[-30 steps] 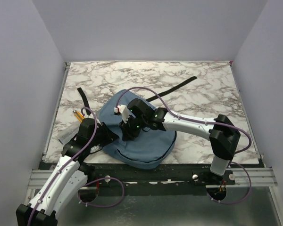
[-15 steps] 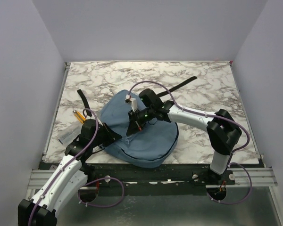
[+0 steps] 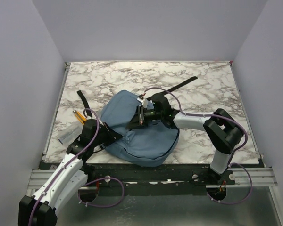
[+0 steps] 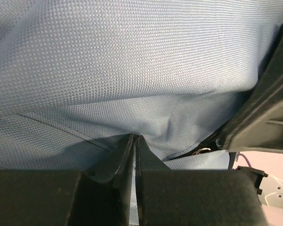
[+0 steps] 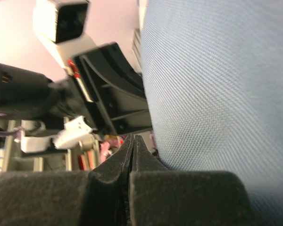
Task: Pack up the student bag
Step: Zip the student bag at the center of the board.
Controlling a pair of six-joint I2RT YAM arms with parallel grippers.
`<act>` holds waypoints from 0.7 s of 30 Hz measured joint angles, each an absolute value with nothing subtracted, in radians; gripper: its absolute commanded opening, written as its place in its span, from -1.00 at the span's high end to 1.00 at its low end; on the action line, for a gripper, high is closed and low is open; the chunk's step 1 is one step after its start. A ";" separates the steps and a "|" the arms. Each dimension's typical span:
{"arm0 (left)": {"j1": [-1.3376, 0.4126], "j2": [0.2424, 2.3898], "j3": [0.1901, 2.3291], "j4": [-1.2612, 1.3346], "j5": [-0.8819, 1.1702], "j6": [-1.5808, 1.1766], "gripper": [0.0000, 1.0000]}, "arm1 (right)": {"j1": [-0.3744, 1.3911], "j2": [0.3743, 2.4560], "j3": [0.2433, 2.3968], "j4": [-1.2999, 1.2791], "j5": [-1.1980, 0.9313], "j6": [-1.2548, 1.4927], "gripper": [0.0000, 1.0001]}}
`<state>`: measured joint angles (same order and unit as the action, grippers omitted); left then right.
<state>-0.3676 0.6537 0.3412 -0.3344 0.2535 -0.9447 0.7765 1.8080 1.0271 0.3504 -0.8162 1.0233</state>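
The student bag (image 3: 146,136), a dusty-blue soft backpack, lies flat on the marble table near the front edge. My left gripper (image 3: 112,136) is at the bag's left edge. In the left wrist view it (image 4: 133,137) is shut on a fold of the blue fabric (image 4: 132,70), and a thin strip of cloth shows between the fingers. My right gripper (image 3: 132,125) hovers low over the middle of the bag, pointing left. In the right wrist view it (image 5: 133,137) is shut with nothing in it, and the bag's fabric (image 5: 217,80) rises right beside it.
A black strap (image 3: 83,99) lies at the left and another black strap (image 3: 177,86) runs back to the right of the bag. Pencils (image 3: 77,115) and a clear pouch (image 3: 69,135) lie by the table's left edge, next to my left arm (image 3: 70,165).
My right gripper has shut and its wrist has drawn back to the right over the bag. The left jaws have closed further on the fabric; the bag's top has flattened.
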 measured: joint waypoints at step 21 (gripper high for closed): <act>-0.361 0.643 0.384 -0.329 0.474 -0.772 0.51 | 0.855 1.554 1.089 0.080 -0.410 0.821 0.17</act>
<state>-0.3611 0.6426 0.3836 -0.3294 0.4736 -0.7719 0.8551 1.5543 1.0889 0.0803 -0.4099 0.8211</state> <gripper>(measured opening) 0.283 0.385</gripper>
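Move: The zip slider lies some 4 cm right of the left hand, 1 cm back and 2 cm lower; from the right hand it is roughly 4 cm back, level sideways and 3 cm below. From the left hand, the orange pencils are about 17 cm left and 9 cm ahead, the clear pouch about 22 cm left and 1 cm ahead, both some 7 cm lower. The bag's lower black zip edge runs about 9 cm right and 9 cm back of it, 4 cm down. Up and forward goes the right hand, its shut fingers drawing away from the slider. It then swings back, opening and rolling some 20 degrees, to end about 6 cm higher and slightly forward. The left hand first stays low by the fabric, then lifts and shifts right and back about 4 cm in all, turning clockwise to face the slider and parting its nearly shut fingers. ##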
